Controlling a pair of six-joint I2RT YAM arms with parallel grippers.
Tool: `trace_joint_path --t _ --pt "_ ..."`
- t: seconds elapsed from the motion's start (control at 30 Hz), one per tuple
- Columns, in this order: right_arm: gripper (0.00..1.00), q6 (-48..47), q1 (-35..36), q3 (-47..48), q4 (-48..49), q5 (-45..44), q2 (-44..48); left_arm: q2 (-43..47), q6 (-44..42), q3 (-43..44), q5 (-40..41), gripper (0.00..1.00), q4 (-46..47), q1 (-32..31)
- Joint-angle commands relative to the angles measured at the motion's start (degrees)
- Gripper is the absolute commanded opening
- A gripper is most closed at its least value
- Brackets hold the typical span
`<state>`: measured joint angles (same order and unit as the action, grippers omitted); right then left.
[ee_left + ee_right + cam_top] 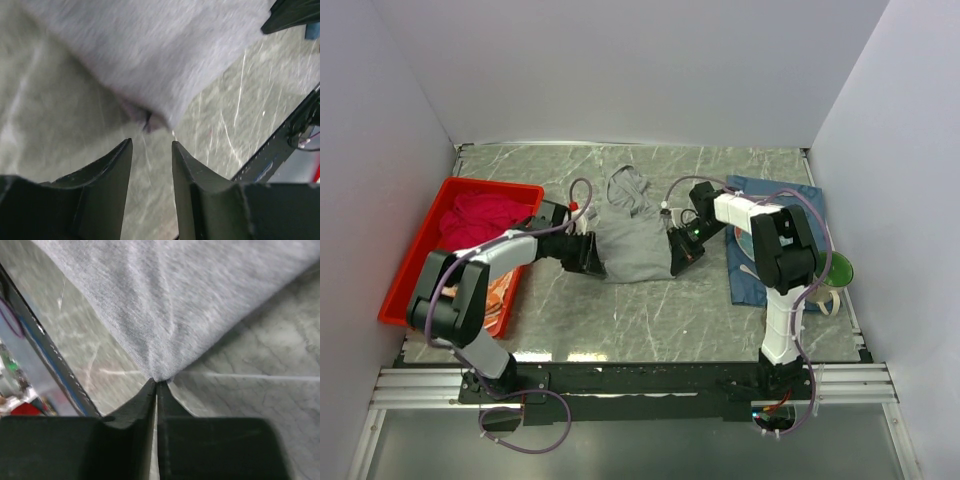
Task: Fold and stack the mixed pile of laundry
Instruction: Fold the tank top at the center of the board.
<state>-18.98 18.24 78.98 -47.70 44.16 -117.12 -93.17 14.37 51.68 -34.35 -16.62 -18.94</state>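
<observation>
The long grey garment [635, 240] lies spread on the marble table, its narrow end toward the back. My left gripper [592, 258] sits at its near-left corner. In the left wrist view that gripper [151, 145] is open, with the grey garment's corner [160, 65] just beyond the fingertips and nothing between them. My right gripper [682, 250] is at the near-right corner. The right wrist view shows this gripper [159, 382] shut on the tip of the grey garment [175, 305]. The crimson-magenta shirt [480, 215] and the orange-and-white cloth [505, 290] lie in the red tray.
The red plastic tray [402, 268] stands at the left edge of the table. A dark blue placemat [805, 200] lies at the right under the right arm, with a green cup [840, 268] at its near corner. White walls close in three sides.
</observation>
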Motion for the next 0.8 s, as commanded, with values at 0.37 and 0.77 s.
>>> trace_joint_path --t 0.37,0.77 --pt "0.89 -47.69 0.13 -4.77 -0.2 7.31 21.47 33.84 -42.04 -12.74 1.22 0.82 10.38 -9.0" --pt "0.95 -57.84 9.0 -11.66 8.68 -3.46 18.43 14.61 -52.25 -9.93 7.62 0.75 14.59 -19.9"
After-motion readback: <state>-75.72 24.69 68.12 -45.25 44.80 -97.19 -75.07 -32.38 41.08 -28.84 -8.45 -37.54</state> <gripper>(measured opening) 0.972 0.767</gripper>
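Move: The folded tank top's near-left corner lies some 2 cm to the right of my left hand, about 2 cm nearer me and 3 cm below it. Its near-right corner is right at my right fingertips, 1 cm or so below. The shoulder straps lie bunched about 17 cm ahead of my left hand and 6 cm to its right, at table level; the blue placemat's middle is some 20 cm right of my right hand and 6 cm farther out. My right fingers spread wide and come off the near-right corner; I lift that hand about 10 cm, then sink halfway back over the corner. My left hand swings up some 13 cm, opening further, and comes most of the way down again, ending 5 cm back and 5 cm right, above and just nearer me than its corner. Both hands roll about 70 degrees around their fingers, left clockwise, right counter-clockwise. ##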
